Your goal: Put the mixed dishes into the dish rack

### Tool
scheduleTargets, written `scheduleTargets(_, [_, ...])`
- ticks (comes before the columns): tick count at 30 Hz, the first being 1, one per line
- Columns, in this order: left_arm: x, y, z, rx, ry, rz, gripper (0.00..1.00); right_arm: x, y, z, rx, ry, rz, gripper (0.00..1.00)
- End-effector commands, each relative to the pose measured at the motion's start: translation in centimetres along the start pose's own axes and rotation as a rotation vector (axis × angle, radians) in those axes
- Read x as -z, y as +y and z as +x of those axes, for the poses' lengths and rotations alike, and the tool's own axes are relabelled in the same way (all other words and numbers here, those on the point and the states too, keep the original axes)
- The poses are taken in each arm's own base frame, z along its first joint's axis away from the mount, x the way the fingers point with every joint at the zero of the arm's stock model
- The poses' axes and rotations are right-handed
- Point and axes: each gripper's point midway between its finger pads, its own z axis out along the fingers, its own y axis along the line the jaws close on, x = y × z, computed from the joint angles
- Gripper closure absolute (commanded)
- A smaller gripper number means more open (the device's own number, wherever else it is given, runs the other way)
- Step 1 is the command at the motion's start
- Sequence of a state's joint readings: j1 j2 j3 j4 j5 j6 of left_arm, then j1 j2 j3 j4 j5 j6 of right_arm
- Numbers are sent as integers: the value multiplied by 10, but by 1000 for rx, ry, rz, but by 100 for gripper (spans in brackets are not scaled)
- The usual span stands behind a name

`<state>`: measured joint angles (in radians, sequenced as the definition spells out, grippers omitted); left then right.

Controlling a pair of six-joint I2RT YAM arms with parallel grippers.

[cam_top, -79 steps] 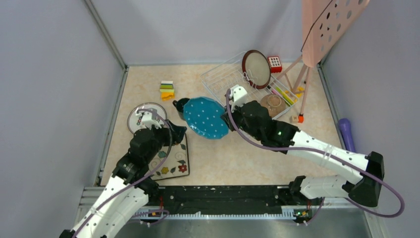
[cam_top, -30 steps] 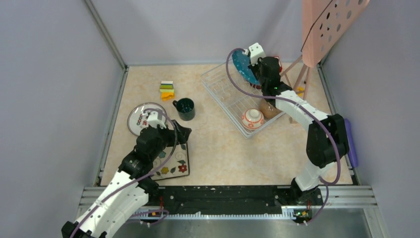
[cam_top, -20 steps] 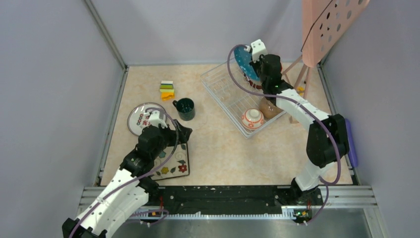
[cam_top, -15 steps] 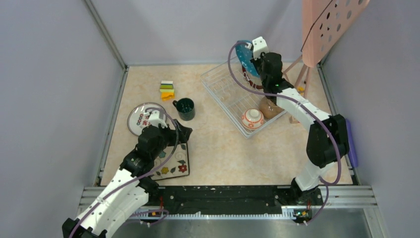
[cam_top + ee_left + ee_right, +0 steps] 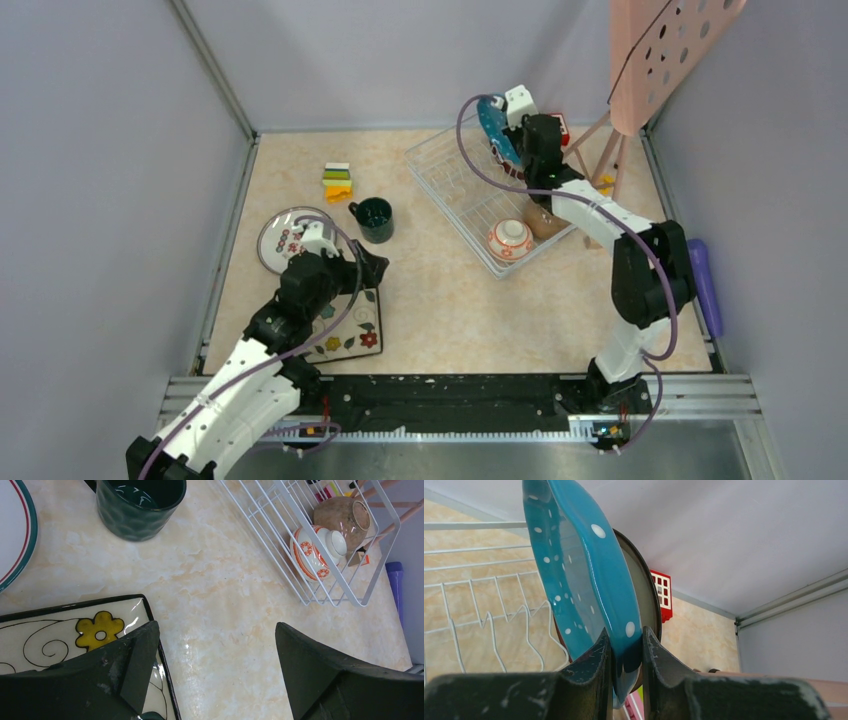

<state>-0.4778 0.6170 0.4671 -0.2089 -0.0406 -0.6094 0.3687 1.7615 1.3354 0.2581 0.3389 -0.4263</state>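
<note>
My right gripper (image 5: 508,130) is shut on the lower rim of the blue white-dotted plate (image 5: 579,575), holding it nearly upright over the far end of the white wire dish rack (image 5: 452,190). The red-rimmed cream plate (image 5: 646,597) stands just behind it. An orange bowl (image 5: 511,240) and a brown bowl (image 5: 545,218) lie in the rack's near end. The teal mug (image 5: 375,218), the white red-marked plate (image 5: 285,235) and the square floral plate (image 5: 350,325) rest on the table. My left gripper (image 5: 217,650) is open and empty, well above the floral plate's right edge (image 5: 65,630).
A stack of coloured blocks (image 5: 338,182) sits left of the mug. A red toy cube (image 5: 660,592) is behind the rack. A pink perforated board on a wooden stand (image 5: 660,50) rises at the back right. A purple object (image 5: 703,285) lies by the right wall.
My right gripper carried the blue plate from mid-table to the rack's far end, then tipped it upright and shifted it slightly. The left arm has barely moved.
</note>
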Motion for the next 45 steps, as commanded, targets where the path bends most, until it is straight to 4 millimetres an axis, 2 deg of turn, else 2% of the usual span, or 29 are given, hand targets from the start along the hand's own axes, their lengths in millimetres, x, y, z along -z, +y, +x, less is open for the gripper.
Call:
scheduleTargets(1, [-1,-10,-11,8,-41,42,9,5,-46,-64,-93,-230,151,100])
scheduleTargets(7, [-3,-10,-9,12,-32,42,9,1,-36,-48,-123,-191,127,100])
scheduleTargets(20, [-3,-10,-5,17,-18,44,10,8,-16,-7,-197,-102,86,100])
scheduleTargets(29, [-4,-10,-2,24,-4,44,10,5,-13,5,-240,-55,103,99])
scheduleTargets(31, [-3,-9,-2,26,-3,42,10,4,-14,3,-251,-46,108,76])
scheduleTargets(33, [-3,-9,-2,26,-5,41,10,4,-15,0,-258,-42,105,61])
scheduleTargets(39, [-3,-5,-1,19,-1,22,10,13,-23,-20,-296,-48,90,52])
scheduleTargets(45, [-2,1,-1,15,10,-23,9,32,-25,-37,-374,-34,36,50])
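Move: The blue dotted plate is in my right fingers, pinched by its near rim. Its rack slot is centred about 4 cm ahead, 4 cm left and 12 cm below that hand. The brown-rimmed plate stands about 6 cm ahead, straight on, at the slot's height. The brown bowl is 15 cm back and 6 cm right, the orange bowl 21 cm back and 3 cm left, both 20 cm down. From my left hand the slot is roughly 33 cm ahead and 34 cm right, slightly lower. With my right hand I lower the pinched blue plate about 6 cm into the slot beside the brown-rimmed plate, easing a little back and right. I then open my fingers to about half to let go of its rim and rise some 5 cm off it, rolling the hand about 15 degrees, left side up. ##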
